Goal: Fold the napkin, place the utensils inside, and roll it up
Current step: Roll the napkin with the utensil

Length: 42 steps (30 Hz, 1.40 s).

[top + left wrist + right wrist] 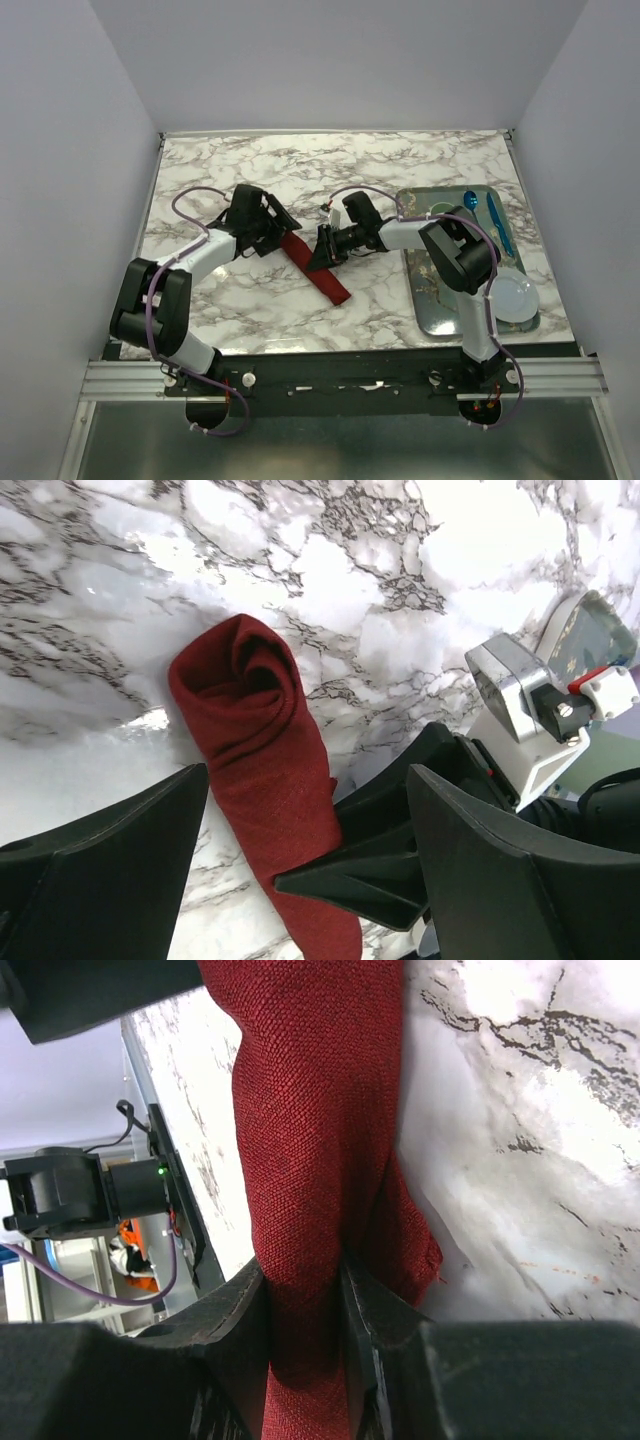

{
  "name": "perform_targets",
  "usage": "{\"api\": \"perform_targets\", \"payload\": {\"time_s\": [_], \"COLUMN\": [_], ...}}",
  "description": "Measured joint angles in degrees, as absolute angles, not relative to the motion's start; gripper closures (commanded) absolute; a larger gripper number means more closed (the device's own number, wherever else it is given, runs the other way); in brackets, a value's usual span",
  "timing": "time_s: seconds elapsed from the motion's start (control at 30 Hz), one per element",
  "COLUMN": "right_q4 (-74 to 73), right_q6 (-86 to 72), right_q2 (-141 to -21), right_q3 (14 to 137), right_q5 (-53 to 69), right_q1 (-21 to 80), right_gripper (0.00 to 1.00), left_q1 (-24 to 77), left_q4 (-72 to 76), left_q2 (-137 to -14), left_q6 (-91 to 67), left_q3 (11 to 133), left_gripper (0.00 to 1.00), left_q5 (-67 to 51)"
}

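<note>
The dark red napkin (322,276) lies on the marble table (410,165) as a long narrow roll; its spiral end (240,670) faces the left wrist camera. My right gripper (323,252) (305,1300) is shut on the roll near its middle, both fingers (228,1310) pressing into the cloth. My left gripper (277,229) (305,780) stands open, straddling the roll's far end without squeezing it. The utensils are visible in the top view.
A metal tray (432,300) sits at the right, carrying blue plastic cutlery (498,228) and a white bowl (516,297). The right arm reaches across from above the tray. The two grippers sit close together over the roll.
</note>
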<state>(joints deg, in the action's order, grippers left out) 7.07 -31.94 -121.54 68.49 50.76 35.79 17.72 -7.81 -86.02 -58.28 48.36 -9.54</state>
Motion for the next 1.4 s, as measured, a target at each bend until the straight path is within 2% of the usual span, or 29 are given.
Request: {"api": "perform_targets", "payload": {"time_s": [0.23, 0.33, 0.47, 0.6, 0.67, 0.77, 0.8, 0.9, 0.97, 1.0, 1.1, 1.23, 1.4], "right_q4": [7.2, 7.22, 7.27, 7.27, 7.25, 7.18, 6.96, 3.84, -0.82, -2.59, -8.54, -12.78, -15.55], "right_q6": [-32.56, -32.97, -33.04, -33.04, -33.01, -32.93, -32.88, -30.57, -27.11, -25.93, -21.76, -17.78, -13.34], "right_q2": [-121.93, -122.76, -123.39, -123.39, -123.39, -123.35, -123.2, -121.3, -118.37, -116.75, -110.48, -105.38, -107.66], "right_q3": [68.69, 69.41, 70.17, 70.22, 70.24, 70.26, 70.26, 70.26, 70.28, 70.28, 70.28, 70.83, 73.06], "right_q5": [50.94, 51.96, 52.88, 53.23, 53.3, 53.65, 53.63, 51.7, 46.85, 44.12, 31.29, 8.95, -13.37], "right_q1": [35.59, 35.24, 35.11, 35.0, 34.94, 34.85, 34.85, 34.85, 35.57, 36.01, 39.18, 48.9, 60.12], "right_gripper": [0.62, 0.62, 0.57, 0.55, 0.52, 0.41, 0.33, 0.22, 0.17, 0.11, 0.06, 0.03, 0.03], "left_q1": [21.43, 22.06, 22.26, 22.26, 22.28, 22.26, 22.26, 22.26, 22.26, 22.26, 22.26, 22.26, 22.22], "left_q4": [-8.36, -8.19, -8.32, -7.7, -7.4, -7.18, -7.16, -6.63, -6.52, -6.52, -6.44, -6.0, -5.87], "left_q2": [-88.42, -88.42, -90.61, -93.27, -93.36, -93.36, -93.47, -94.0, -94.0, -94.0, -94.0, -94.0, -94.0], "left_q6": [-58.52, -58.85, -59.09, -59.13, -59.13, -59.02, -58.96, -58.89, -58.89, -58.87, -58.76, -58.78, -58.78], "left_q3": [48.56, 47.57, 47.27, 48.42, 48.29, 48.16, 48.16, 48.16, 48.16, 48.14, 48.01, 47.79, 47.75], "left_gripper": [0.12, 0.15, 0.27, 0.27, 0.29, 0.37, 0.38, 0.4, 0.41, 0.41, 0.42, 0.42, 0.42], "left_q5": [-10.17, -9.89, -9.39, -9.65, -9.56, -9.45, -9.45, -9.45, -9.43, -9.43, -9.43, -9.45, -9.5]}}
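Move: The rolled napkin's far-left stretch lies about 2 cm back from the open left hand, 3 cm to its right and 5 cm below. The right hand already has the roll's middle between its fingers; the roll's near end is roughly 8 cm back and 7 cm to the right of that hand, about level in height. The tray's middle is some 33 cm to the right hand's right, straight across from it. The napkin roll's far-left part is taken between the left fingers, as that hand comes about 5 cm down and some 3 cm to the right and closes part way, then stays there. The right hand keeps its hold almost still meanwhile, then opens wide, lets go and rises over the roll, easing back and down at the end while its wrist swings some 60 degrees, fingers turning from leftward to forward-left and steeper down. ##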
